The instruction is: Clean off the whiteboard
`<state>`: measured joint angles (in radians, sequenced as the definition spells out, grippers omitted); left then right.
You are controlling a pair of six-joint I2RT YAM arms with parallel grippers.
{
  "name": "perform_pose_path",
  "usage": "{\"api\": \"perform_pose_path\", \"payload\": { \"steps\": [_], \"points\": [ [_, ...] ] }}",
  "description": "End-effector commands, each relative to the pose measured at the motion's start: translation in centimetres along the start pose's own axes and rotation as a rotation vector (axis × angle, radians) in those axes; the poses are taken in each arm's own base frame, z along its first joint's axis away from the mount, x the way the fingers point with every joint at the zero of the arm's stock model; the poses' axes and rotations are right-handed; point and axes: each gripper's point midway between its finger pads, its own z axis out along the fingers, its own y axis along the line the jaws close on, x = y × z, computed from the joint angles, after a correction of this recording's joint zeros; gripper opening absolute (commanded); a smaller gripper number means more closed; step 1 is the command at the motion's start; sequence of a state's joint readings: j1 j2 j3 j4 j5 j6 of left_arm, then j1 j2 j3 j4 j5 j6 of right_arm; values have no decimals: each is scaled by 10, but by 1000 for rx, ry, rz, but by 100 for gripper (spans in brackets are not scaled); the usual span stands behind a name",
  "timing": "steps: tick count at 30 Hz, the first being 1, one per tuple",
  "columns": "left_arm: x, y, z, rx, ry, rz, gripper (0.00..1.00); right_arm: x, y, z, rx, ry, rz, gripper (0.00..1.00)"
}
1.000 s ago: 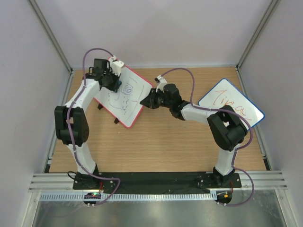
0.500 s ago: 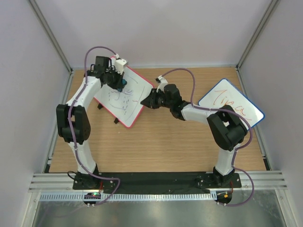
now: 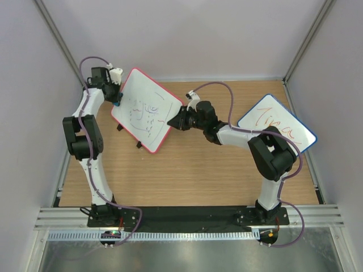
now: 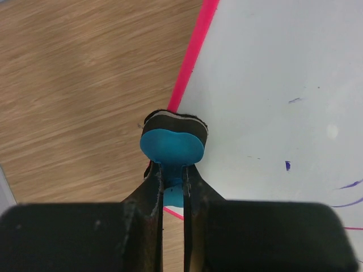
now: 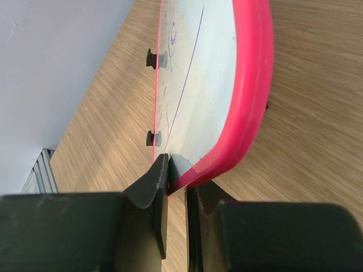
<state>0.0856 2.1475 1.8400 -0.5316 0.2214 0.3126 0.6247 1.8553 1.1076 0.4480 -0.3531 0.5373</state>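
The whiteboard (image 3: 146, 109), white with a red-pink frame and purple and red scribbles, lies tilted at the back left of the table. My right gripper (image 3: 176, 120) is shut on its right corner; in the right wrist view the frame (image 5: 247, 102) sits between the fingers. My left gripper (image 3: 116, 97) is shut on a blue eraser (image 4: 172, 146) with a dark felt pad, which sits at the board's left edge on the frame (image 4: 195, 51). Purple marks (image 4: 288, 165) remain on the board.
A blue-framed board (image 3: 276, 127) with orange writing lies at the right, partly under the right arm. Small black feet (image 3: 139, 145) stick out from under the whiteboard. Grey walls (image 3: 34, 85) close in the wooden table (image 3: 187, 175) on three sides.
My left gripper with the eraser has swept left across the whiteboard, from its upper middle to its left edge. Some scribble in the upper part is gone. The right arm has not moved.
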Motion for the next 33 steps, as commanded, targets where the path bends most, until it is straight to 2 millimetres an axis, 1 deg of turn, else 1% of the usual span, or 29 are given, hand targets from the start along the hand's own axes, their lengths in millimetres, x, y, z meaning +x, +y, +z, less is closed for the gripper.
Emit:
{"api": "perform_pose_path", "payload": {
  "steps": [1, 2, 3, 4, 5, 6, 7, 8, 9, 10, 14, 15, 16, 17, 19, 20, 21, 23, 24, 25, 26, 27, 28, 29, 30, 31, 33],
  "points": [
    [24, -45, 16, 119, 55, -1, 0, 36, -11, -8, 25, 125, -162, 1],
    [22, -56, 13, 143, 43, 11, 0, 36, -11, -8, 24, 124, -161, 1],
    [22, -67, 1, 164, 31, 23, 0, 37, -11, -9, 24, 127, -162, 1],
    [14, -98, -2, 227, 3, 72, 0, 36, -11, -9, 26, 124, -162, 1],
    [11, -111, -9, 254, -15, 93, 0, 37, -11, -10, 27, 125, -161, 1],
    [15, -130, -21, 286, -22, 120, 0, 38, -13, -10, 32, 129, -160, 1],
    [12, -156, -27, 327, -37, 168, 0, 37, -12, -10, 33, 126, -163, 1],
    [13, -173, -30, 350, -47, 193, 0, 38, -12, -11, 35, 127, -163, 1],
    [19, -188, -37, 372, -43, 211, 0, 38, -13, -11, 36, 126, -162, 1],
    [21, -214, -40, 414, -40, 244, 0, 38, -12, -11, 36, 126, -163, 1],
    [30, -255, -47, 493, -24, 281, 0, 37, -13, -13, 42, 125, -165, 1],
    [31, -258, -45, 499, -16, 276, 0, 38, -13, -14, 42, 126, -164, 1],
    [29, -258, -44, 500, -18, 270, 0, 36, -12, -14, 42, 122, -166, 1],
    [28, -253, -41, 480, -11, 268, 0, 38, -13, -15, 44, 127, -169, 1],
    [28, -246, -32, 457, 0, 262, 0, 36, -13, -16, 46, 123, -171, 1],
    [26, -239, -29, 439, 0, 257, 0, 36, -13, -16, 48, 124, -169, 1],
    [26, -223, -24, 398, 8, 236, 0, 36, -13, -17, 48, 124, -171, 1],
    [16, -198, -17, 342, -3, 199, 0, 36, -13, -17, 49, 123, -171, 1],
    [14, -167, -13, 281, -2, 144, 0, 37, -13, -17, 49, 126, -171, 1],
    [11, -153, -11, 255, -8, 117, 0, 37, -12, -17, 46, 125, -172, 1],
    [3, -136, -6, 223, -19, 93, 0, 37, -13, -16, 46, 125, -172, 1],
    [4, -104, -4, 172, -19, 38, 0, 38, -11, -16, 41, 127, -170, 1],
    [6, -88, 0, 135, -8, 17, 0, 38, -12, -16, 41, 127, -167, 1],
    [3, -71, 5, 107, -9, 2, 0, 37, -11, -15, 37, 126, -169, 1],
    [6, -60, 9, 83, 5, -10, 0, 38, -12, -15, 37, 127, -168, 1],
    [14, -37, 8, 36, 28, -24, 0, 37, -11, -14, 37, 126, -166, 1],
    [22, -29, 16, 18, 56, -15, 0, 38, -11, -14, 36, 126, -164, 1]
  ]
}}
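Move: The left hand has the blue eraser on the whiteboard's left edge; the leftover eye marks it goes for lie about 14 cm to its right and 3 cm back, roughly at its height. From that hand, the mouth line is some 12 cm right and 12 cm back, and the board corner pinched by the right hand about 29 cm right and 8 cm back. From the right hand, the eye marks lie about 15 cm left, 6 cm ahead and slightly lower. The left hand keeps the eraser pinched and wipes right and back from the board's left edge across the eye marks, about 17 cm right and 9 cm back while climbing almost 4 cm with the tilted board, its wrist swinging some 20 degrees clockwise. It then reverses and sweeps back left and forward most of the way, ending just inside the pink edge, while the right hand keeps its pinch on the corner and shifts about 1 cm to the right. ##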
